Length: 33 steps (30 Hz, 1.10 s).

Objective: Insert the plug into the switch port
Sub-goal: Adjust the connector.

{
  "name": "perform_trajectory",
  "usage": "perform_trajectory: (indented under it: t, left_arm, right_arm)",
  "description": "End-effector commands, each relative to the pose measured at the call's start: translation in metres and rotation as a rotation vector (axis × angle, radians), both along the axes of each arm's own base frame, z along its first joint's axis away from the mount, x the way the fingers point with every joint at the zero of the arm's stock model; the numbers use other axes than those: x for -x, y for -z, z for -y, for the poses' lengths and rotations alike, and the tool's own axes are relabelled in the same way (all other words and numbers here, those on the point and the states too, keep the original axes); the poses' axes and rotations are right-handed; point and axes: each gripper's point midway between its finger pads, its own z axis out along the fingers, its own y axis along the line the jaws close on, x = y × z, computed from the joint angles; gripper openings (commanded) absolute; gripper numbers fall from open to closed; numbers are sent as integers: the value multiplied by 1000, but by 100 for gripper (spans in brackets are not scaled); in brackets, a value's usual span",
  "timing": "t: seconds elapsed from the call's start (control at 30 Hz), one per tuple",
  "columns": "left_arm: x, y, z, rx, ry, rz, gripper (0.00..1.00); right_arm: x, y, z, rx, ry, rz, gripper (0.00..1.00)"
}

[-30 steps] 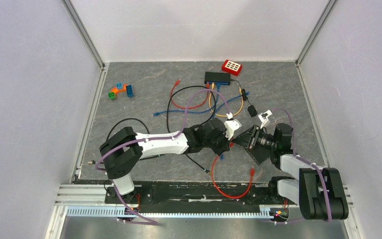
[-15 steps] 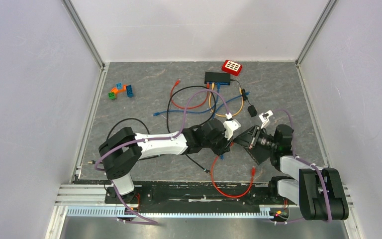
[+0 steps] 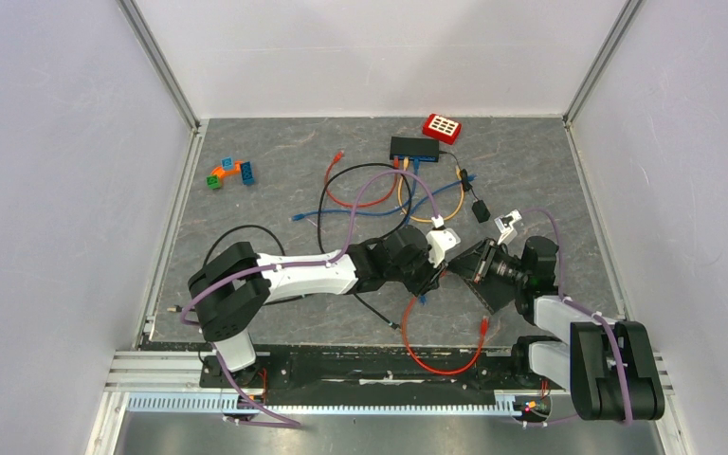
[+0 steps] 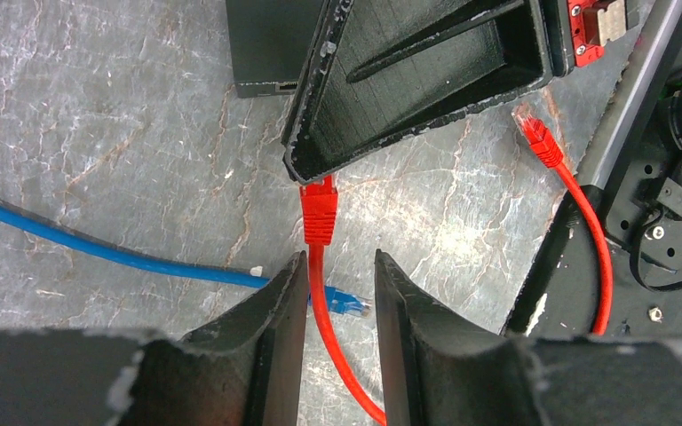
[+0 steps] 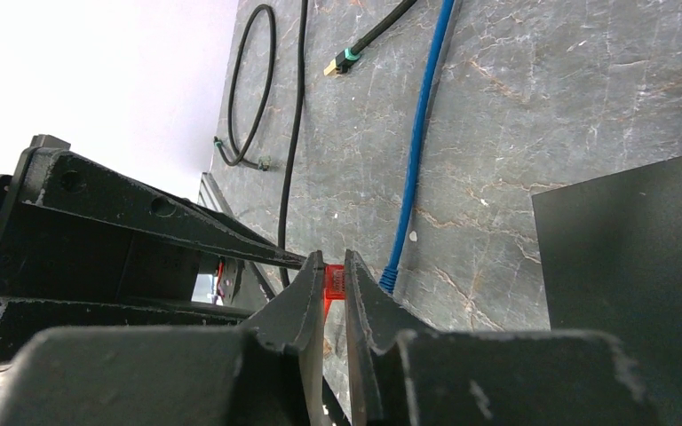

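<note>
The red plug [image 4: 320, 211] on its red cable [image 3: 436, 365] is pinched at its tip between the fingers of my right gripper [image 5: 334, 259]; it shows as a red patch [image 5: 334, 282] between those fingertips. My left gripper [image 4: 340, 257] stands open around the cable just behind the plug, and its right finger is clear of the cable. The two grippers meet nose to nose near the table's front middle [image 3: 444, 272]. The black switch [image 3: 414, 148] sits at the far middle with several cables plugged in.
The red cable's other plug [image 4: 540, 140] lies by the base rail. A blue plug [image 4: 346, 302] lies under my left fingers. Black, blue and yellow cables loop mid-table. A red keypad box [image 3: 442, 127], a black adapter [image 3: 480, 210] and toy blocks [image 3: 229, 173] sit farther back.
My left gripper has opened off the red cable, while my right gripper has closed on the plug's tip. Both arms stayed nearly in place.
</note>
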Motion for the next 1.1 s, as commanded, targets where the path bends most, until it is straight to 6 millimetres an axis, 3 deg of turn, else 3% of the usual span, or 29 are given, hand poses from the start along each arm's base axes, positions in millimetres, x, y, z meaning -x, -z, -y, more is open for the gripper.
perform_trajectory:
  t: [0.0,0.43,0.6,0.73,0.83,0.97,1.07]
  left_arm:
    - [-11,-12,6,51,32,58,36]
    - [-9,3,9,47,46,31,32]
    - [-9,6,10,49,49,31,22]
    - [-9,9,11,47,53,30,4]
    - [-9,7,11,64,50,40,2]
    - [-11,8,11,61,30,35,2]
    - [-14,14,13,40,0,10,2]
  right_arm:
    - [-7,-12,1,4,7,65,9]
    - [-9,-16,2,-1,20,67,9]
    - [-9,-16,2,3,22,69,9]
    - [-8,-13,3,4,26,62,9]
    - [-10,-12,4,17,29,59,11]
    - [-20,-10,11,75,50,59,24]
    - [-40,-15,29,182,102,84,46]
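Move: The red plug is held in the right fingertips, its middle about 1 cm back and 1 cm left of that hand point; from the open left fingers it is roughly 1 cm forward, 2 cm right and 1 cm lower. Some 8 cm below the left hand, the blue plug lies about 3 cm back and 1 cm left, the cable's other red plug about 9 cm back and 11 cm right, and the black pad 1 cm forward and 15 cm right. Forward by barely 1 cm, then down about 1.5 cm, the left hand centres its fingers over the red cable and closes them, pinching it right behind the plug's boot. The right hand keeps its pinch on the plug almost in place until the left has shut, then opens and starts to draw away to its right and forward, under 1 cm. ##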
